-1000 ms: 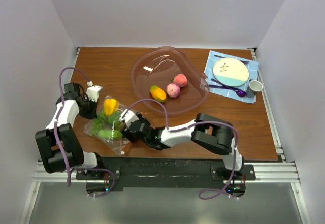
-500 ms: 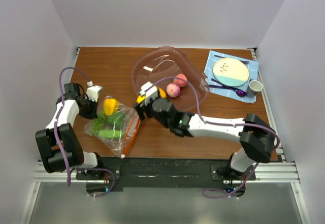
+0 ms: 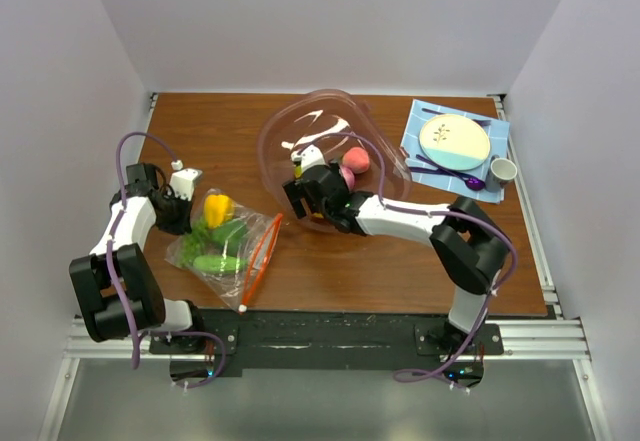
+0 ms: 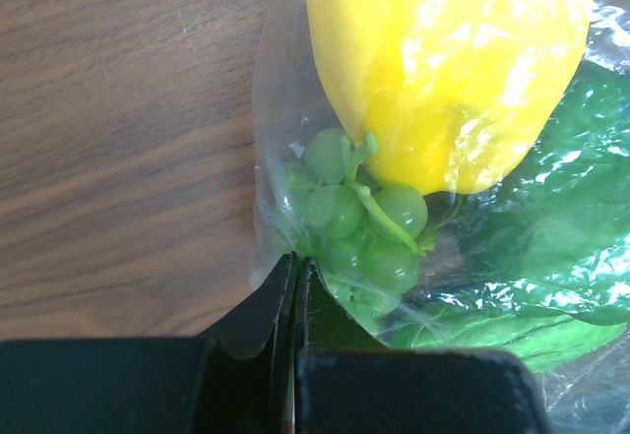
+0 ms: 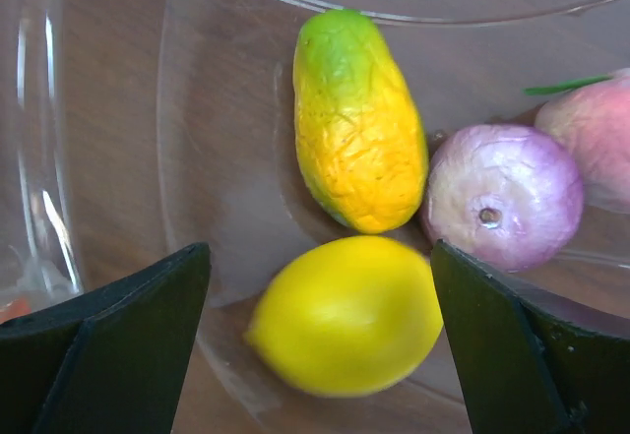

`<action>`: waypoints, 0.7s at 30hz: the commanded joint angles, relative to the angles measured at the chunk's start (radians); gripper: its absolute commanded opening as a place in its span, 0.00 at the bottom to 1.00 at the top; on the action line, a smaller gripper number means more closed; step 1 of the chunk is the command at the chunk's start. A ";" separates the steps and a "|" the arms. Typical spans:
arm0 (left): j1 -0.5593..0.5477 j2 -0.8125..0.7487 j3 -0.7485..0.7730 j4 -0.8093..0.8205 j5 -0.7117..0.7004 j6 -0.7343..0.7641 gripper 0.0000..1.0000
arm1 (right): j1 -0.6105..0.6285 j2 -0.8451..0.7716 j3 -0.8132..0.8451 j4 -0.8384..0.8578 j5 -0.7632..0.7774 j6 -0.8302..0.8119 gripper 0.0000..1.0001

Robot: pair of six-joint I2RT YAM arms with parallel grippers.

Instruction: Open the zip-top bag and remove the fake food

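The zip-top bag (image 3: 225, 249) lies at the left front, its orange-red zip strip (image 3: 262, 251) gaping in a loop. Inside it are a yellow pepper (image 3: 216, 207), a green cucumber (image 3: 215, 262) and green grapes (image 4: 354, 217). My left gripper (image 3: 190, 216) is shut on the bag's far corner (image 4: 281, 247). My right gripper (image 3: 300, 193) is open over the clear pinkish bowl (image 3: 268, 146). In the right wrist view a slightly blurred lemon (image 5: 345, 316) sits loose between its fingers (image 5: 128, 326), touching neither. An orange mango (image 5: 359, 163) and a pink-purple fruit (image 5: 502, 198) lie beside it.
A pink peach (image 3: 355, 159) also lies in the bowl. At the back right a blue mat (image 3: 420, 121) holds a plate (image 3: 455, 141), a purple spoon (image 3: 470, 183) and a cup (image 3: 502, 171). White walls close in on three sides.
My right gripper left the bag, carried the lemon up and right to the bowl, and opened; the lemon is now loose. The bag's mouth now gapes. The left arm has not moved.
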 commanded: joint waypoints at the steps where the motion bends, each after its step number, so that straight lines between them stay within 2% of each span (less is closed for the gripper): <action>1: 0.011 -0.025 0.016 -0.009 0.015 0.015 0.00 | 0.005 -0.146 -0.011 0.030 0.058 -0.005 0.99; 6: 0.011 -0.019 0.013 -0.003 0.016 0.007 0.00 | 0.060 -0.267 -0.106 0.102 -0.014 -0.082 0.99; 8: 0.011 -0.016 0.016 -0.004 0.021 0.003 0.00 | 0.103 -0.309 -0.140 0.116 -0.046 -0.102 0.85; 9: 0.011 -0.016 0.018 -0.003 0.021 0.001 0.00 | 0.120 -0.321 -0.153 0.125 -0.057 -0.105 0.69; 11: 0.011 -0.013 0.018 -0.003 0.022 -0.002 0.00 | 0.187 -0.344 -0.206 0.170 -0.077 -0.125 0.53; 12: 0.011 -0.014 0.018 -0.003 0.022 -0.004 0.00 | 0.207 -0.346 -0.222 0.187 -0.086 -0.126 0.38; 15: 0.011 -0.014 0.021 -0.004 0.024 -0.004 0.00 | 0.249 -0.312 -0.291 0.256 -0.190 -0.087 0.21; 17: 0.010 -0.014 0.024 -0.007 0.021 -0.004 0.00 | 0.260 -0.259 -0.325 0.309 -0.233 -0.045 0.22; 21: 0.010 -0.017 0.030 -0.015 0.018 -0.002 0.00 | 0.286 -0.160 -0.330 0.381 -0.295 -0.023 0.29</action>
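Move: The right hand stands wide open just over the lemon in the clear bin; the lemon is some 4 cm back and 6 cm below, the papaya about 3 cm ahead at the same depth. The zip-top bag's open mouth lies roughly 18 cm back, 13 cm left and 8 cm down, with the green pepper 12 cm back and 22 cm left. From the left hand the mouth is about 18 cm right, 9 cm back and slightly lower. The right hand leaves the lemon and lifts about 10 cm out of the bin, then sweeps back some 15 cm and a little left over the near rim, sinking again beside the zip-top bag's mouth. On the way the wrist swings about 25 degrees counter-clockwise to point the fingers at the bag, and they narrow from wide open to about a quarter, while the left hand stays shut and still, pinning the bag's edge by the grapes. ##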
